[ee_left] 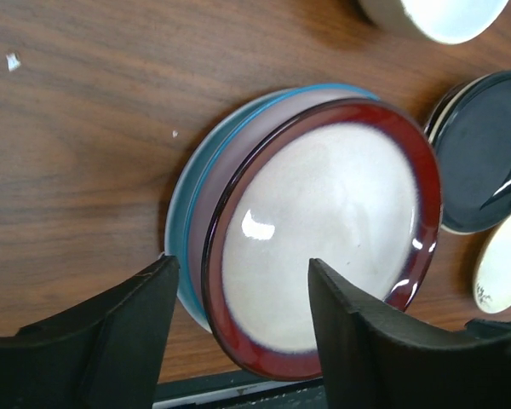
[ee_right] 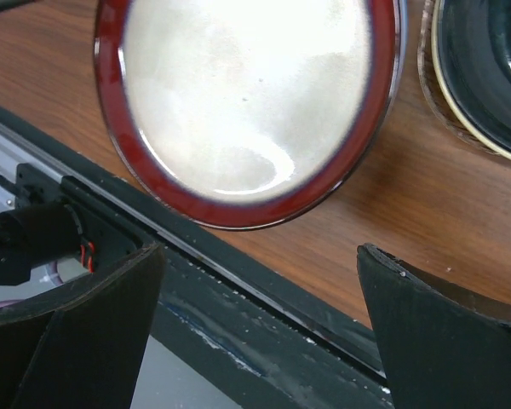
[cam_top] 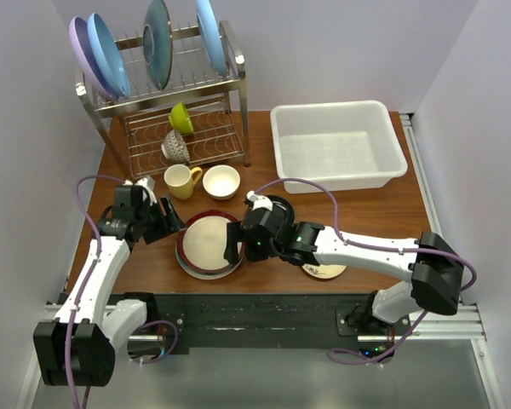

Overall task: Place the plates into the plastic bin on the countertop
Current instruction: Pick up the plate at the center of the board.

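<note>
A stack of plates (cam_top: 206, 247) lies on the countertop (cam_top: 383, 213) near its front edge. The top one is a maroon-rimmed cream plate (ee_left: 324, 230), with pink and teal rims showing under it. My left gripper (ee_left: 241, 266) is open and straddles that top plate's near rim, one finger over the cream face and the other outside the stack. My right gripper (ee_right: 260, 248) is open wide at the stack's other side, over its right rim. A glossy black plate (ee_left: 485, 145) and a small cream plate (cam_top: 325, 272) lie to the right. The white plastic bin (cam_top: 336, 162) stands at the back right.
A steel wire rack (cam_top: 175, 128) at the back left holds large blue, lilac and teal plates and some cups. A yellow mug (cam_top: 180, 181) and a cream bowl (cam_top: 221, 181) stand just behind the stack. White walls close in both sides.
</note>
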You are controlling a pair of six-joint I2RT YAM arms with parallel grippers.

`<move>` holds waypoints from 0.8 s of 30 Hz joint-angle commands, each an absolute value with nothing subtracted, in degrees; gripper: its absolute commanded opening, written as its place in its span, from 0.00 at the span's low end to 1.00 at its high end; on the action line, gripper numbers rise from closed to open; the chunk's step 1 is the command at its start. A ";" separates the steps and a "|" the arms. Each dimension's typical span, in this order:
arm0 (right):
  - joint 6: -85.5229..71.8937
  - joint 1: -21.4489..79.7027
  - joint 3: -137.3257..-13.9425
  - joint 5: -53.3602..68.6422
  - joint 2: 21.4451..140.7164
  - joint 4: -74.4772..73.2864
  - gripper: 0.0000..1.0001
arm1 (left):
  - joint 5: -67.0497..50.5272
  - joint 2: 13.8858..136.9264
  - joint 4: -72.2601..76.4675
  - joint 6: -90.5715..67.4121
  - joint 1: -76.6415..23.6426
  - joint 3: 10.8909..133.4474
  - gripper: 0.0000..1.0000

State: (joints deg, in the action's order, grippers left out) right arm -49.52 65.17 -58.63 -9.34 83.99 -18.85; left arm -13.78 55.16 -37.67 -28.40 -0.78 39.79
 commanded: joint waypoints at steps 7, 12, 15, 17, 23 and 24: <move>-51.77 62.93 -55.55 -5.28 82.62 -13.10 0.98 | -16.26 59.06 -39.55 -25.23 -0.88 38.58 0.61; -52.29 60.83 -53.18 -3.26 82.18 -10.46 0.98 | -18.01 61.26 -38.59 -24.70 -1.58 38.50 0.54; -52.38 59.95 -52.04 -2.73 82.00 -9.32 0.98 | -18.54 62.13 -38.15 -24.70 -2.72 38.50 0.51; -52.38 59.59 -51.51 -2.20 82.09 -8.01 0.98 | -19.33 62.75 -37.97 -24.52 -2.99 38.50 0.50; -51.33 58.89 -50.54 -1.67 82.97 -5.27 0.97 | -20.56 62.93 -37.62 -24.08 -3.34 38.50 0.45; -50.81 58.89 -51.15 -1.58 83.23 -5.45 0.97 | -20.65 62.84 -37.53 -24.00 -3.34 38.41 0.44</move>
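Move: Just right of and slightly behind the left fingers lies the red-rimmed plate, top of a stack: its middle is about 9 cm right, 3 cm back and 5 cm below, its left rim nearly under them. From that hand the yellow mug is some 12 cm ahead and 1 cm right, the white bowl 12 ahead and 12 right, the black plate 3 ahead and 24 right. From the right hand, the red-rimmed plate is about 8 cm left, 4 ahead and 6 below; the black plate 10 ahead and 7 right. Sinking about 4 cm onto the left rim of the red-rimmed plate, the left hand also eases 2 cm back and slightly right, tipping some 10 degrees steeper while its fingers close partway, one outside the rim and one over the plate. The right hand, wide open, drops about 3 cm beside the right rim, edging forward and a little right. ##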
